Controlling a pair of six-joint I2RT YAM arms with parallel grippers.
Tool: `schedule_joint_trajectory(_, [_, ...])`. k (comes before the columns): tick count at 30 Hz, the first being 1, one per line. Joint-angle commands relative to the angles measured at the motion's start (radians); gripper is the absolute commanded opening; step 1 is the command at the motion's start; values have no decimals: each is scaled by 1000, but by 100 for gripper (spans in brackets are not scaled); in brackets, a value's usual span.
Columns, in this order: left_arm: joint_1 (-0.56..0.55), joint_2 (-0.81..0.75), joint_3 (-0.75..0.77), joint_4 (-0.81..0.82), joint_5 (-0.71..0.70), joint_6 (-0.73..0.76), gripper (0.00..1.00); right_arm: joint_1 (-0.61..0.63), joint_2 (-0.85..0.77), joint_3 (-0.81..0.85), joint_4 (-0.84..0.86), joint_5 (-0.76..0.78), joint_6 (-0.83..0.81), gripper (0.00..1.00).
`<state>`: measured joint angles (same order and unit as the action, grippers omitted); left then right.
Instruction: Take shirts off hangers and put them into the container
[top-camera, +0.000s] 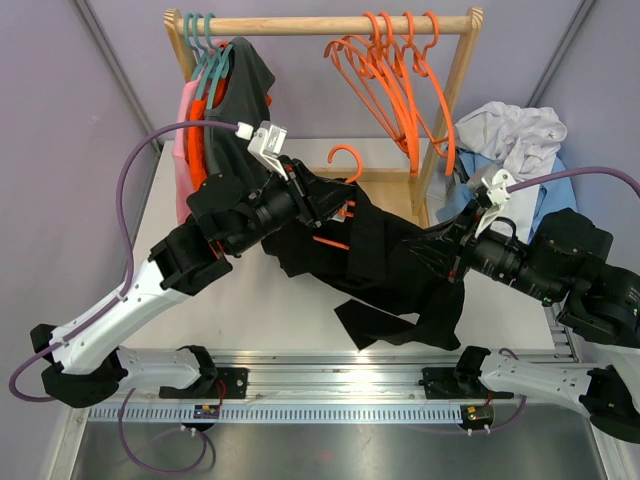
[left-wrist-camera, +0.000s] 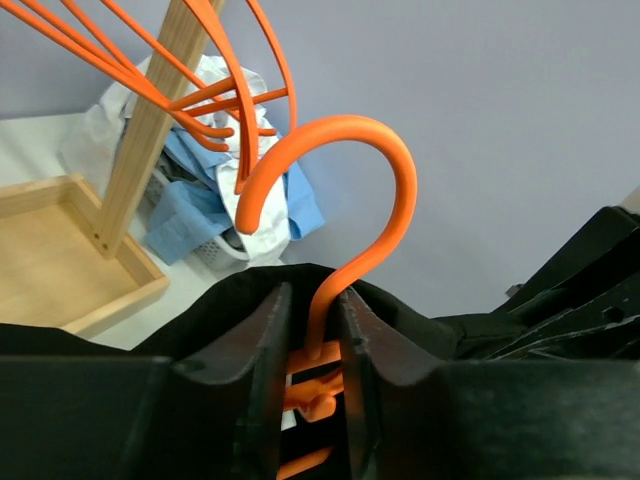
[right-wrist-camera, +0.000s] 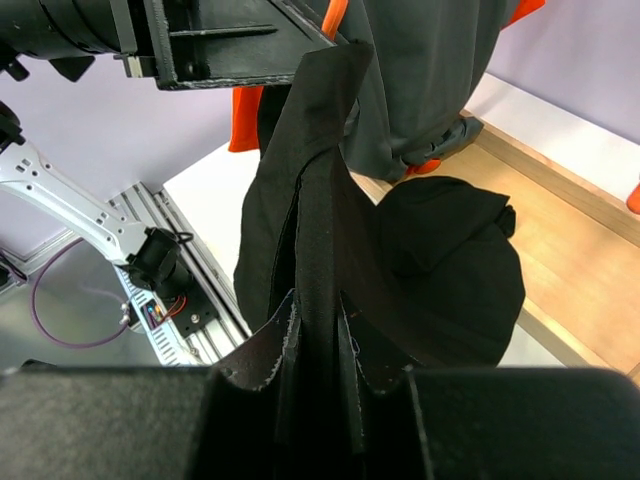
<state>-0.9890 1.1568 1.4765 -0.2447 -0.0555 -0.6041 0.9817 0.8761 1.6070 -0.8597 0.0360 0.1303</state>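
A black shirt (top-camera: 390, 270) hangs stretched between my two grippers above the table. Its orange hanger (top-camera: 345, 157) still sits in the collar, hook upward. My left gripper (top-camera: 335, 205) is at the collar. In the left wrist view its jaws (left-wrist-camera: 314, 300) are shut on the neck of the orange hanger (left-wrist-camera: 390, 160), with black cloth (left-wrist-camera: 200, 310) around them. My right gripper (top-camera: 452, 255) is shut on a fold of the shirt's edge (right-wrist-camera: 320, 200), which runs up out of its jaws (right-wrist-camera: 318, 305). The container (left-wrist-camera: 205, 252) stands right of the rack, heaped with white and light blue shirts (top-camera: 515, 135).
A wooden rack (top-camera: 320, 25) stands at the back. Teal hangers at its left end carry a dark grey shirt (top-camera: 245, 90) with pink (top-camera: 184, 140) and orange cloth behind it. Several bare orange hangers (top-camera: 400, 80) hang at its right end. The rack's flat wooden base (right-wrist-camera: 560, 250) lies under them.
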Motion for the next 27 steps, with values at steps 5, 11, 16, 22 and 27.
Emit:
schedule_joint_trajectory(5, [1,47,5,87,72,-20,0,5,8,1,105,-12,2,0])
schedule_joint_trajectory(11, [-3,44,42,26,-30,44,0,3,20,5,71,-1,3,33])
schedule_joint_trajectory(16, [-4,35,100,-47,-168,125,0,5,20,2,33,-1,-9,68])
schedule_joint_trajectory(22, [-2,41,188,-128,-268,208,0,5,-23,-51,13,25,-9,82])
schedule_joint_trajectory(27, [-2,46,277,-157,-265,233,0,5,-48,-101,2,30,2,80])
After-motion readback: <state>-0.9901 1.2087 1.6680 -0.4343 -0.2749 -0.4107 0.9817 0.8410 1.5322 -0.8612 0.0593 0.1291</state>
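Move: The orange hanger's neck sits right between the left hand's half-closed pads, its hook rising above; the dark grey shirt hangs some 12 cm farther out, 16 cm left and 10 cm lower, and the empty orange hangers some 20 cm ahead, 11 cm right, about level. The right hand still pinches a gather of the black shirt at its own pads, with the hanger's neck about 6 cm ahead, 8 cm left and slightly higher. The left fingers shut on the hanger's neck just under the hook as the hand eases forward and down with a slight drift right, then, keeping that pinch, it swings left, forward and up away from the right hand, ending some 5 cm from its start and turned roughly 15 degrees, counter-clockwise with its left side rising. As the left dips, the right hand nearly holds its place, opens wide to release its pinch on the gathered cloth, and sinks about 2 cm with the fingers still open around it. ##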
